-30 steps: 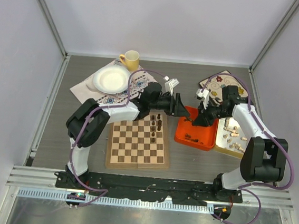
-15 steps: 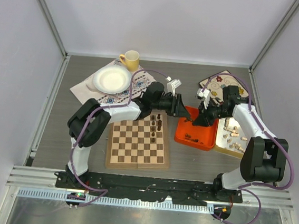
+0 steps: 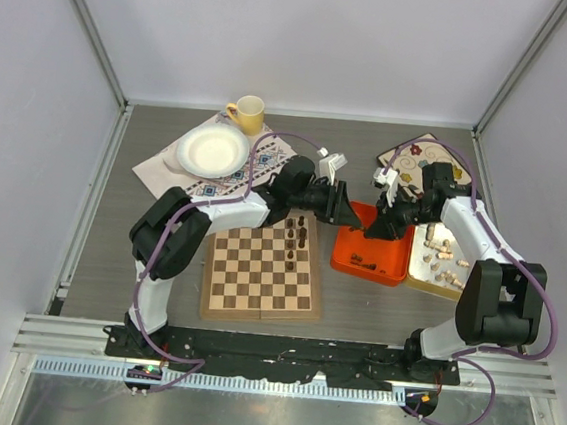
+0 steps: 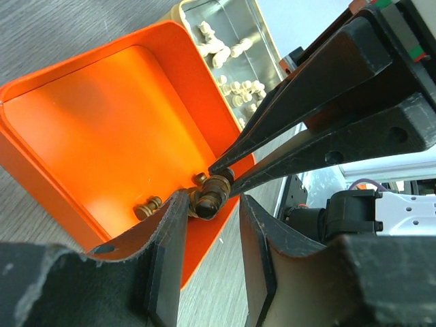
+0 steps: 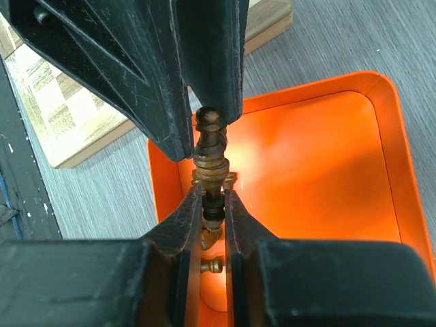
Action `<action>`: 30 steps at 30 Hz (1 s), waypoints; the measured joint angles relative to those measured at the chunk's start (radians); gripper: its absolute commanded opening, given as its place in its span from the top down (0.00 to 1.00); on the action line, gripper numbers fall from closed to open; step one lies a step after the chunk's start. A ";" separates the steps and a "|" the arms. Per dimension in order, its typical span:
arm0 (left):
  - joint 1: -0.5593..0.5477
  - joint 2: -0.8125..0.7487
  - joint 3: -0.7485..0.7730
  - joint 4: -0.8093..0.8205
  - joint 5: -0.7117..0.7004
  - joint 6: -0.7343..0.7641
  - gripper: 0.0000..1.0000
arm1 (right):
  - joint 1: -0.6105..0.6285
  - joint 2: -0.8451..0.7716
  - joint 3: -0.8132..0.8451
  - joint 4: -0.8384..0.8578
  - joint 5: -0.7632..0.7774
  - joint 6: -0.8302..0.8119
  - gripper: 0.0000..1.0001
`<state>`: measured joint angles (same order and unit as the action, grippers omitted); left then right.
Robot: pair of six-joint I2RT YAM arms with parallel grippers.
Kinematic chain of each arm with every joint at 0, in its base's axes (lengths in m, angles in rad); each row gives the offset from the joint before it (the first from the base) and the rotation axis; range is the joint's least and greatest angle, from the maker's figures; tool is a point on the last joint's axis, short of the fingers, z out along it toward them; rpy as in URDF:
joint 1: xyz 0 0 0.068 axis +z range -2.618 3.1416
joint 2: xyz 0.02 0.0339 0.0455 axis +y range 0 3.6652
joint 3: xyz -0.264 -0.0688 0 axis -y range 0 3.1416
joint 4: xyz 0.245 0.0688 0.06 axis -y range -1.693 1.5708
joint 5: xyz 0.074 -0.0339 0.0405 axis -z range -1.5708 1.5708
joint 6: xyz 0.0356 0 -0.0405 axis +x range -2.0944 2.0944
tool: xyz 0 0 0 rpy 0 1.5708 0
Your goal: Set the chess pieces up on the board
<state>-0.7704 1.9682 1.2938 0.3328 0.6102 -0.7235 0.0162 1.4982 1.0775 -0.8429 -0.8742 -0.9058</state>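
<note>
My right gripper (image 5: 212, 197) is shut on the stem of a dark chess piece (image 5: 210, 160) and holds it above the orange tray (image 3: 383, 272). My left gripper (image 4: 212, 199) has come in from the other side, and its jaws stand on either side of the piece's head (image 4: 208, 197). One finger touches the head and a narrow gap shows at the other. Other dark chess pieces (image 4: 148, 206) lie loose in the tray. The board (image 3: 263, 271) lies left of the tray, with a few dark pieces (image 3: 296, 236) standing at its far right corner.
A metal tin (image 3: 439, 263) of pale pieces sits right of the orange tray. At the back left are a white plate (image 3: 212, 150) on a patterned cloth and a yellow mug (image 3: 246, 113). A floral plate (image 3: 424, 158) lies at the back right.
My left gripper has edged right towards the right gripper, and its jaws have narrowed round the held piece's head. The right gripper has stayed put.
</note>
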 measured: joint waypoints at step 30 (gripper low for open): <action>-0.003 -0.001 0.030 -0.142 -0.130 0.034 0.95 | -0.036 0.075 -0.049 0.122 0.235 0.137 0.99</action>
<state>-0.7738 1.9675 1.3239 0.1913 0.4797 -0.6899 -0.0196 1.5734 1.0283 -0.7212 -0.6392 -0.7689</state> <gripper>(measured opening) 0.148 0.178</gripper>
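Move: The left hand's open fingers straddle a dark chess piece held out by the right hand, its middle about 1 cm to the left hand's right and level with it. The set-up pieces stand some 15 cm to the left hand's left, 2 cm farther out and 8 cm lower. From the right hand, the orange tray's middle is about 3 cm ahead, 4 cm right and 9 cm down; loose pieces lie 2 cm back, 1 cm right and 9 cm down. The left fingers close on the presented piece and pinch it, the hand holding nearly still before easing about 2 cm down and a little forward. Once that grip has settled, the right hand, its own grip unchanged on a second dark piece, draws about 5 cm down and 4 cm right, slightly forward, away from the left hand and over the orange tray, its wrist turning some 10 degrees clockwise. ##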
